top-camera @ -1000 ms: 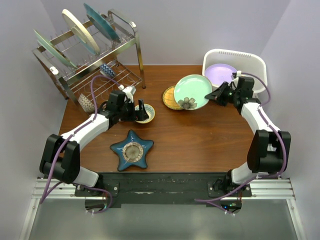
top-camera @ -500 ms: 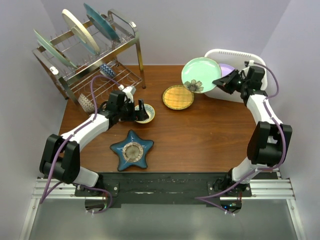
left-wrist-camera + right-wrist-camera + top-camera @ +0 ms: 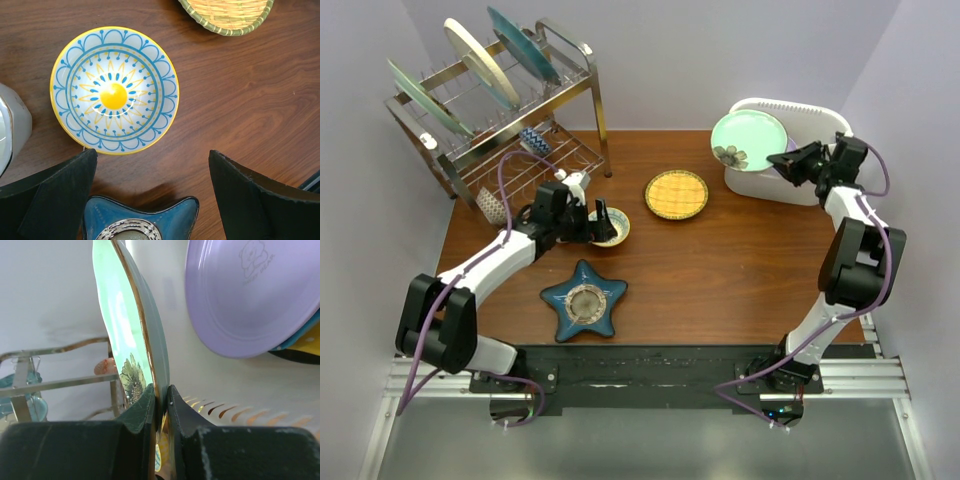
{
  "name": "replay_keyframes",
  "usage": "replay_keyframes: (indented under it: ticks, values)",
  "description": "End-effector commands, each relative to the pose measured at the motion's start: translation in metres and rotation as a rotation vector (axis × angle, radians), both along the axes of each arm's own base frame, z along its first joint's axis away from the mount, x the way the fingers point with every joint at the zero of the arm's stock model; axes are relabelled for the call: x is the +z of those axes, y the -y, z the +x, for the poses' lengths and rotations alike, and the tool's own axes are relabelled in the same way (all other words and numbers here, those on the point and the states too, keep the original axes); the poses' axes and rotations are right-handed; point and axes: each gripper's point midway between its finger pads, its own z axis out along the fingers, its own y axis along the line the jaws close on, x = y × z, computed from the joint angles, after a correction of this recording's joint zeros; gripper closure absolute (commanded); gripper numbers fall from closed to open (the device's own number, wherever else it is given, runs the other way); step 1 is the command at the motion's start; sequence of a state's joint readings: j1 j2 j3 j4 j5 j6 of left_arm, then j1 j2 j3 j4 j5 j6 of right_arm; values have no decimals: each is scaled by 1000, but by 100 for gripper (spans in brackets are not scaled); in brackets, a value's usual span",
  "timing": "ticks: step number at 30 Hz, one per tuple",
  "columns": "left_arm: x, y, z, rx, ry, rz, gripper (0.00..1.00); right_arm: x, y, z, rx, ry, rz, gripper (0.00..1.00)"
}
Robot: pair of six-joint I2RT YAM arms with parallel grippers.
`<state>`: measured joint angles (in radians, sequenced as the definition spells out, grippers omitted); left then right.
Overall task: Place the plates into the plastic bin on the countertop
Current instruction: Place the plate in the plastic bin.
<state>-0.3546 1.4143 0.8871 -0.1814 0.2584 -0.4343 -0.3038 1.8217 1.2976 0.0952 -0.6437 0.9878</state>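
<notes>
My right gripper (image 3: 790,160) is shut on the rim of the mint green plate (image 3: 748,140), which is held face up, slightly tilted, over the left side of the white plastic bin (image 3: 820,120). In the right wrist view both fingers (image 3: 150,405) pinch that plate (image 3: 132,325), with a lavender plate (image 3: 255,300) lying in the bin behind it. My left gripper (image 3: 595,222) stands open above the countertop (image 3: 720,270), nothing between its fingers (image 3: 60,195). A yellow-brown patterned plate (image 3: 676,194) and a dark-blue star-shaped plate (image 3: 584,300) lie on the wood.
A small white bowl with a yellow centre (image 3: 114,90) sits just ahead of my left gripper, and the star plate's tip (image 3: 140,220) lies under it. A metal wire dish rack (image 3: 500,120) at the back left holds three upright plates (image 3: 480,60).
My right gripper has carried the mint green plate up and to the right, from beside the yellow-brown plate to over the bin, tipping it nearer to level. The left arm has stayed still.
</notes>
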Motion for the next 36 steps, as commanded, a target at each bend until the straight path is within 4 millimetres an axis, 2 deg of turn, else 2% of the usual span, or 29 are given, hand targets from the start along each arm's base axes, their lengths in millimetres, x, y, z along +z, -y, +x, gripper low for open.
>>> replay_keyframes:
  ticks: [1, 5, 17, 22, 30, 36]
  values:
    - [14, 1, 2, -7, 51, -16, 2, 90, 18, 18, 3, 263, -1, 100]
    - [12, 2, 1, -11, 47, -19, 2, 88, 39, 23, -44, 258, 16, 100]
    - [14, 2, 2, -18, 46, -16, 2, 87, 69, 34, -147, 231, -20, 100]
    - [17, 1, 3, -15, 53, -5, 2, 87, 75, 42, -167, 222, -27, 100]
    - [16, 1, 3, -13, 49, -7, 2, 73, 92, 46, -221, 157, -124, 100]
    - [15, 3, 4, -17, 43, -10, 2, 64, 95, 50, -214, 131, -183, 100]
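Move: The green plate is already pinched by its rim in the right hand. The middle of the plastic bin it is going to lies roughly 6 cm to that hand's right, 4 cm ahead and 12 cm below. In the bin, the purple plate is about 4 cm ahead with no sideways offset, and the orange plate some 10 cm right and 1 cm ahead, both about 13 cm down. From the idle left hand, the bin's middle is about 47 cm right, 20 cm ahead and 5 cm lower. Rightward, about 9 cm and some 3 cm forward, the right arm carries the green plate from over the bin's left side farther in over the opening. The hand rises 2 to 3 cm on the way, then dips about 3 cm near the end, turning clockwise roughly 13 degrees while the fingers keep their pinch on the plate's right edge. ##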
